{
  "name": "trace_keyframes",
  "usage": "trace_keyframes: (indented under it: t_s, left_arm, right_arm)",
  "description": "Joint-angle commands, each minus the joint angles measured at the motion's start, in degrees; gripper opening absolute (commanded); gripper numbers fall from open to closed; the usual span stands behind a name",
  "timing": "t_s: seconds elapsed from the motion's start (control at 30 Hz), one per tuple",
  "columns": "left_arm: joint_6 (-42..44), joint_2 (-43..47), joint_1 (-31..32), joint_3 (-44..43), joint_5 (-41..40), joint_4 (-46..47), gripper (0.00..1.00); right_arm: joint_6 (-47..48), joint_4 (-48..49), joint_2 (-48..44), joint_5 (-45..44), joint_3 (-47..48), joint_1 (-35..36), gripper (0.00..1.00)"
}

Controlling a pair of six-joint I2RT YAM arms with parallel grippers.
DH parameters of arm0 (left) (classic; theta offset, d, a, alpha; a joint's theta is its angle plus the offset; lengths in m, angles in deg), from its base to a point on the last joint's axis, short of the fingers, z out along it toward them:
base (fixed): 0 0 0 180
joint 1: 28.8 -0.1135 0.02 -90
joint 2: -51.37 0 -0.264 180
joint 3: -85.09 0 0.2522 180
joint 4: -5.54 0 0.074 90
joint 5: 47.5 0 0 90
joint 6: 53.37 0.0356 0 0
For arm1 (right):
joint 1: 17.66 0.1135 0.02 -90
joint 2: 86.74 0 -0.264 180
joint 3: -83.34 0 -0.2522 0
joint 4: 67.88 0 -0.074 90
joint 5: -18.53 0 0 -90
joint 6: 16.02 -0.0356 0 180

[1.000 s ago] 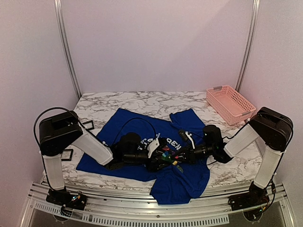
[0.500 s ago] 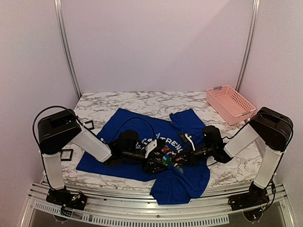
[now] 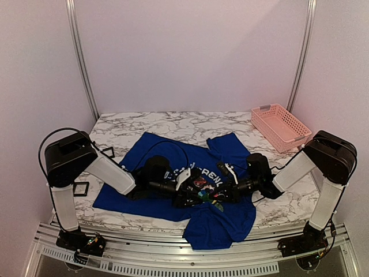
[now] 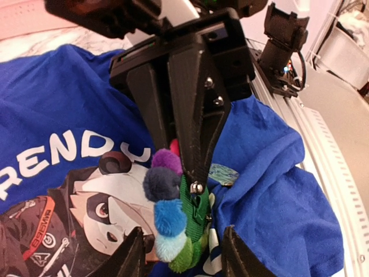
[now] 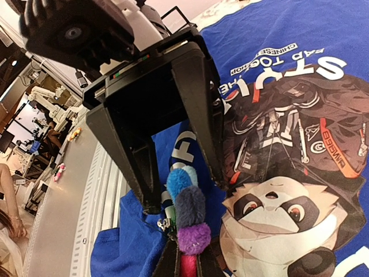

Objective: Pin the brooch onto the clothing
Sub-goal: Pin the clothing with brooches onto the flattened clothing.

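The blue T-shirt (image 3: 155, 156) lies spread on the marble table, its panda print (image 4: 98, 202) facing up. Above the print hangs the brooch (image 3: 204, 190), a flower of fuzzy coloured petals (image 4: 170, 216) on a green strap. My right gripper (image 5: 193, 261) is shut on its pink and red end, reaching in from the right (image 3: 218, 193). My left gripper (image 4: 183, 254) comes from the opposite side (image 3: 196, 193). It is open, one finger on either side of the blue and green petals (image 5: 183, 187), with narrow gaps showing. The metal pin (image 4: 197, 187) shows beside the right gripper's tip.
A pink lattice basket (image 3: 281, 126) stands at the back right. Two small black frame holders (image 3: 106, 152) (image 3: 81, 189) sit left of the shirt. A small round disc (image 4: 223, 174) lies on the bunched blue cloth (image 4: 277, 196) by the brooch. The table's near edge and rail (image 3: 173, 254) are close.
The left gripper's jaws have drawn closer around the brooch, and the left arm has shifted slightly left. The right arm has held still with the brooch.
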Motion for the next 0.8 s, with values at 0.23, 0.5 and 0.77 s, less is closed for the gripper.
trace_keyframes:
  t_s: [0.23,0.5,0.77]
  left_arm:
    - [-0.50,-0.03,-1.09,-2.17,4.60,-0.98,0.31]
    - [0.46,-0.31,-0.92,-2.28,4.96,-2.12,0.00]
    - [0.16,-0.07,-0.91,-1.93,3.94,-2.15,0.00]
  right_arm:
    - [1.84,-2.77,2.25,1.83,2.02,0.17,0.00]
    - [2.02,-2.92,1.52,1.01,1.31,0.12,0.04]
    - [1.10,0.33,-1.31,0.25,-2.60,0.58,0.46]
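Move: The pompom brooch lies between the left hand's half-open fingers at its blue end, its middle about 2 cm to that hand's right, level. From the right hand, still shut on the pink end, the middle is some 3 cm to the left, level. The printed panda face is roughly 5 cm ahead and 2 cm right of the left hand, 4 cm below; the greenish round patch is about 3 cm back, 7 cm right, 4 cm below. The brooch's blue end is pinched by the left fingers, which shut fully around it while that hand creeps up by just under 1 cm and otherwise holds its place. Only then does the right gripper, shut on the pink end until now, open to nearly half, letting go as it eases about 1 cm back towards the base and slightly down. ##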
